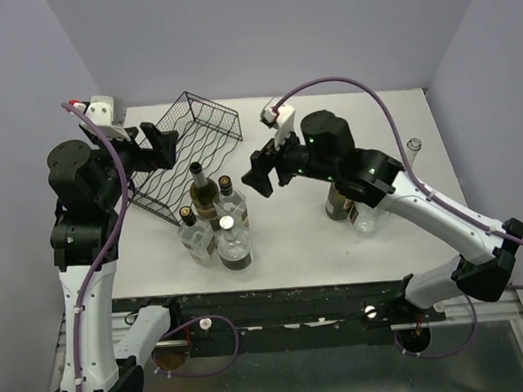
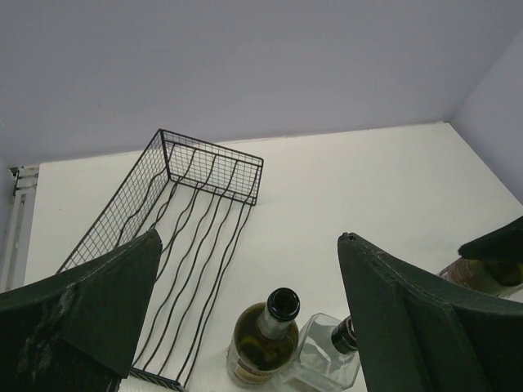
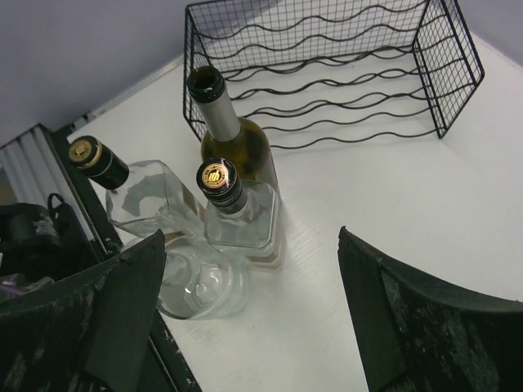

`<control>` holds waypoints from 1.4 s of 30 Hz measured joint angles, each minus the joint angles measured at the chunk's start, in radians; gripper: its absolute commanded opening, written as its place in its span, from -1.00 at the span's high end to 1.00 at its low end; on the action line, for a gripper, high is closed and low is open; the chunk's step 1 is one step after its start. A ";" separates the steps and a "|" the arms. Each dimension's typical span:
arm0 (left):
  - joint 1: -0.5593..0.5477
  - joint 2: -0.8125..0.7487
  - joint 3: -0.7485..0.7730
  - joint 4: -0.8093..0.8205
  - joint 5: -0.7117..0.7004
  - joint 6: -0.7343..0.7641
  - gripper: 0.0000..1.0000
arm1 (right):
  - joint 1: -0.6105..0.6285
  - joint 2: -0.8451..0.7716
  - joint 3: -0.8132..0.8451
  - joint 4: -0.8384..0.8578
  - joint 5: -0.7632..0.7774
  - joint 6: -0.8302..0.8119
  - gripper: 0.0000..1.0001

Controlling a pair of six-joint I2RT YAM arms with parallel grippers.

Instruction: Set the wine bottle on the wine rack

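The wine bottle (image 1: 201,189), olive-green with an open black mouth, stands upright on the white table just in front of the black wire wine rack (image 1: 205,119). It also shows in the left wrist view (image 2: 265,339) and the right wrist view (image 3: 230,135). The rack, seen too in the left wrist view (image 2: 212,167) and right wrist view (image 3: 327,33), holds nothing. My left gripper (image 1: 156,142) is open and empty above the rack's left side (image 2: 249,237). My right gripper (image 1: 256,174) is open and empty, right of the bottle and above the table (image 3: 252,235).
Three clear glass bottles (image 1: 231,207) (image 1: 193,236) (image 1: 233,246) crowd the wine bottle's near side. A dark bottle (image 1: 338,205) and a clear jar (image 1: 365,218) stand under my right arm. A clear glass (image 1: 413,147) bottle is at the far right.
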 measured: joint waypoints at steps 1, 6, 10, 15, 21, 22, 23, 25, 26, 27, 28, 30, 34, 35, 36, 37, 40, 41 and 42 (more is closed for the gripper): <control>0.000 -0.005 -0.001 -0.002 0.003 -0.002 -0.99 | 0.024 0.022 0.004 -0.001 0.032 -0.011 -0.86; 0.000 -0.032 -0.009 -0.002 0.011 -0.006 -0.98 | 0.101 0.112 0.045 -0.015 0.142 -0.053 -0.82; 0.000 -0.043 -0.013 -0.003 0.012 -0.006 -0.98 | 0.132 0.190 0.119 -0.025 0.186 -0.075 -0.74; 0.000 -0.043 -0.013 -0.016 0.010 0.000 -0.99 | 0.158 0.267 0.181 -0.051 0.211 -0.081 -0.69; 0.000 -0.043 -0.013 -0.026 0.002 0.013 -0.99 | 0.183 0.333 0.186 -0.071 0.229 -0.079 -0.39; 0.000 -0.043 -0.013 -0.026 0.000 0.014 -0.99 | 0.185 0.345 0.192 -0.079 0.235 -0.073 -0.38; 0.000 -0.043 -0.013 -0.026 0.000 0.014 -0.98 | 0.185 0.359 0.200 -0.087 0.241 -0.065 -0.36; 0.000 -0.043 -0.013 -0.026 -0.001 0.016 -0.98 | 0.185 0.381 0.213 -0.095 0.253 -0.055 -0.35; 0.000 -0.043 -0.013 -0.026 -0.001 0.016 -0.98 | 0.185 0.390 0.217 -0.098 0.259 -0.050 -0.31; 0.000 -0.042 -0.013 -0.026 -0.001 0.017 -0.98 | 0.184 0.397 0.222 -0.101 0.265 -0.048 -0.27; 0.000 -0.042 -0.013 -0.026 -0.001 0.017 -0.98 | 0.184 0.404 0.226 -0.104 0.272 -0.046 -0.24; 0.000 -0.040 -0.013 -0.026 -0.001 0.017 -0.98 | 0.185 0.414 0.230 -0.106 0.280 -0.042 -0.21; 0.000 -0.038 -0.013 -0.026 -0.001 0.018 -0.98 | 0.185 0.427 0.230 -0.107 0.297 -0.031 -0.11; 0.000 -0.038 -0.013 -0.026 -0.001 0.018 -0.98 | 0.185 0.428 0.229 -0.107 0.303 -0.029 -0.05; 0.000 -0.038 -0.013 -0.026 -0.001 0.018 -0.98 | 0.185 0.428 0.229 -0.106 0.305 -0.026 0.03; 0.000 -0.038 -0.013 -0.026 -0.001 0.018 -0.98 | 0.185 0.428 0.229 -0.106 0.307 -0.026 0.11; 0.000 -0.037 -0.013 -0.026 -0.001 0.019 -0.98 | 0.185 0.428 0.228 -0.104 0.314 -0.012 0.45; 0.000 -0.036 -0.013 -0.026 -0.001 0.020 -0.98 | 0.185 0.428 0.228 -0.103 0.315 -0.014 0.61; 0.000 -0.035 -0.013 -0.026 -0.001 0.020 -0.98 | 0.185 0.428 0.226 -0.103 0.322 -0.015 0.72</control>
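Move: The clear square bottle with the black cap has its middle about 9 cm left of the right hand, 2 cm ahead and 24 cm below. From that hand, the green wine bottle stands some 16 cm left and 6 cm ahead, and the silver-capped bottle 9 cm left and 8 cm back. From the left hand the square bottle lies about 10 cm right, 1 cm back and 33 cm below. The right hand sinks some 11 cm and goes 9 cm left, tipping down, and closes on the square bottle's cap. ##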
